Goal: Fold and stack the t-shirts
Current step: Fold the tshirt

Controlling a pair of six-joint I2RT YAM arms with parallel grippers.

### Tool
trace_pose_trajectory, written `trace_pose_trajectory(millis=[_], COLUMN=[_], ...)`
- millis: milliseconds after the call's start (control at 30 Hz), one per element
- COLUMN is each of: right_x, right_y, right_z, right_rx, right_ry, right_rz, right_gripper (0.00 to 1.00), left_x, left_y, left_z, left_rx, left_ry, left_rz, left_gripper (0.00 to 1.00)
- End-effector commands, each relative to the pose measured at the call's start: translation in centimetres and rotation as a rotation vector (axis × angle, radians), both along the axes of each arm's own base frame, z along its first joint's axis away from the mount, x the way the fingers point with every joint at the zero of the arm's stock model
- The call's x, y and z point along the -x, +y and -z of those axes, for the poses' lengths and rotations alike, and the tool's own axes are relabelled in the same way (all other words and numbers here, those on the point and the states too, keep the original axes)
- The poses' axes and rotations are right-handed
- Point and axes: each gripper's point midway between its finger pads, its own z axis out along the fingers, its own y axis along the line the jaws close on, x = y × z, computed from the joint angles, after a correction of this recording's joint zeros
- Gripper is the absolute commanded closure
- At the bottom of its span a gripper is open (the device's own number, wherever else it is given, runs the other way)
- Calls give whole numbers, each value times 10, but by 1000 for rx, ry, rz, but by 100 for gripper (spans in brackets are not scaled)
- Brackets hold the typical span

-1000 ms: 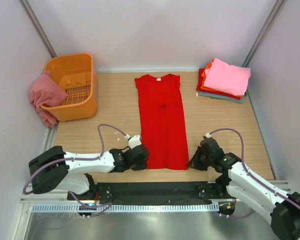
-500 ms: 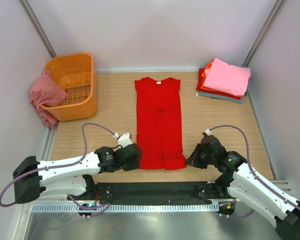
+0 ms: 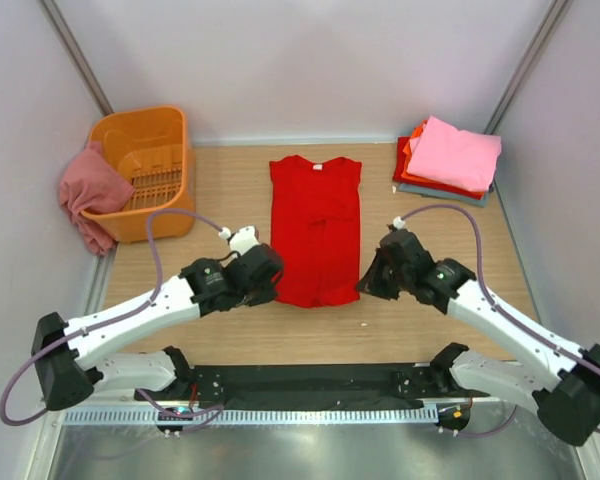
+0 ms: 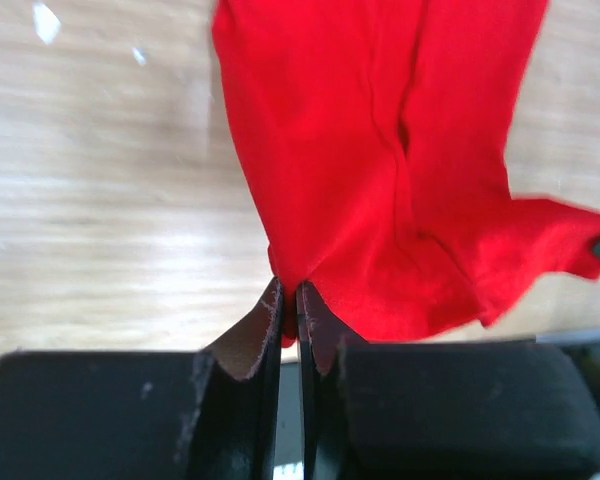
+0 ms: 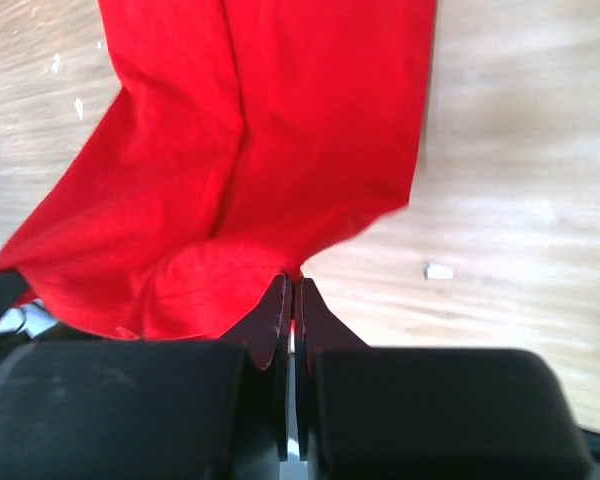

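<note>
A bright red t-shirt (image 3: 316, 215) lies lengthwise in the middle of the table, collar at the far end. Its near hem is lifted off the wood and bunched. My left gripper (image 3: 272, 290) is shut on the hem's left corner; in the left wrist view the red t-shirt (image 4: 380, 150) runs pinched into that gripper (image 4: 290, 290). My right gripper (image 3: 362, 288) is shut on the hem's right corner, and in the right wrist view the cloth (image 5: 280, 130) is nipped in its tips (image 5: 291, 280). A folded stack of t-shirts (image 3: 448, 158) sits at the back right, light pink on top.
An orange slotted basket (image 3: 170, 205) stands at the back left, with a dusty rose t-shirt (image 3: 88, 190) draped over its left rim. Grey walls close in the table on both sides and at the back. A black strip (image 3: 310, 380) runs along the near edge.
Both grippers have moved away from the near edge toward the collar, carrying the red shirt's hem with them. The shirt's visible length has shortened and its lower part has risen.
</note>
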Motion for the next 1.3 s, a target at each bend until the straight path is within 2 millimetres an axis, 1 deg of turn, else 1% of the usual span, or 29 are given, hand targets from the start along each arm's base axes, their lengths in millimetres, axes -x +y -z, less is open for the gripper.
trace_pose_trajectory(millis=[0, 33, 67, 100, 133, 200, 233, 267, 300, 400, 433, 500, 533, 567, 600, 633, 700, 733, 767, 833, 867, 900, 967, 1000, 1067, 1100, 1133, 1200, 1267], right_x=[-46, -59, -66, -74, -88, -101, -114, -120, -125, -147, -155, -167, -171, -178, -184, -189, -197, -200, -202, -209, -213, -217, -222, -228, -233, -238, -241, -249, -257], right_y=[5, 7, 7, 7, 6, 5, 4, 4, 3, 1, -1, -2, -3, -6, -6, -9, -10, -11, -8, -8, -10, -9, -10, -10, -10, -9, -11, -11, -16], right_z=[-20, -30, -32, -25, -35, -36, -39, -39, -40, -44, -44, -48, -48, -40, -43, -37, -40, -38, -35, -36, -30, -32, -27, -24, -19, -20, -11, -9, 2], right_rx=[61, 62, 81, 104, 100, 123, 129, 134, 145, 158, 166, 166, 166, 175, 175, 183, 181, 186, 166, 165, 172, 167, 172, 172, 174, 173, 179, 179, 199], right_ry=[-110, -134, -147, -131, -155, -160, -161, -161, -164, -170, -165, -176, -174, -155, -162, -146, -158, -158, -141, -145, -134, -137, -129, -126, -116, -120, -101, -103, -84], right_rz=[11, 19, 11, 12, 28, 18, 27, 27, 17, 27, 34, 33, 33, 39, 38, 45, 54, 54, 41, 39, 43, 41, 40, 43, 43, 47, 50, 61, 80], right_gripper=[99, 99, 99, 99, 99, 99, 99, 99, 99, 99, 99, 99, 99, 99, 99, 99, 99, 99, 99, 99, 99, 99, 99, 99, 99, 99, 99, 99, 99], left_x=[-25, -34, -42, -47, -57, -74, -81, -89, -99, -125, -134, -148, -158, -164, -170, -181, -190, -199, -206, -216, -221, -228, -235, -238, -248, -251, -257, -263, -273], left_y=[11, 15, 14, 14, 15, 17, 14, 13, 17, 16, 8, 9, 6, 4, 5, 5, 7, 5, 6, 6, 7, 6, 9, 10, 10, 9, 5, 6, 1], left_z=[-7, -8, -13, -12, -7, -11, -3, -7, -6, -2, 0, 2, -4, 5, 6, 6, 8, 0, 9, 7, 13, 9, 11, 19, 17, 26, 23, 28, 34], left_rx=[-100, -108, -110, -127, -133, -124, -137, -128, -130, -127, -118, -124, -122, -133, -136, -145, -160, -150, -159, -153, -159, -149, -153, -163, -150, -153, -143, -140, -122], left_ry=[-16, -10, -17, -18, 3, -2, 19, 15, 22, 45, 59, 68, 55, 77, 83, 82, 90, 72, 91, 92, 102, 94, 98, 114, 110, 126, 117, 127, 135], left_rz=[47, 28, 29, 47, 41, 24, 50, 47, 32, 46, 77, 75, 85, 89, 89, 89, 89, 86, 89, 90, 93, 97, 91, 93, 88, 95, 101, 101, 119], left_gripper=[90, 90, 90, 90, 90, 90, 90, 90, 90, 91, 91, 92, 92, 92, 92, 92, 92, 92, 92, 92, 92, 92, 92, 92, 92, 92, 92, 91, 87])
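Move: Both hands already pinch the red t-shirt's hem at its two corners, held about 13 cm above the table. The collar end they carry it to lies some 43 cm ahead and 11 cm right of the left hand, and from the right hand about 41 cm ahead and 13 cm left. The orange bin is roughly 37 cm left and 36 cm ahead of the left hand; the folded stack sits about 40 cm ahead and 24 cm right of the right hand. Keeping the hem stretched between them in shut fingers, both hands carry it forward over the shirt's body towards the collar, the left by about 26 cm and the right by some 23 cm, side by side. The left sinks gradually by about 4 cm while the right first lifts a couple of centimetres and then comes down to just under its starting height, and each wrist rolls about 10 degrees, its outer side rising. ##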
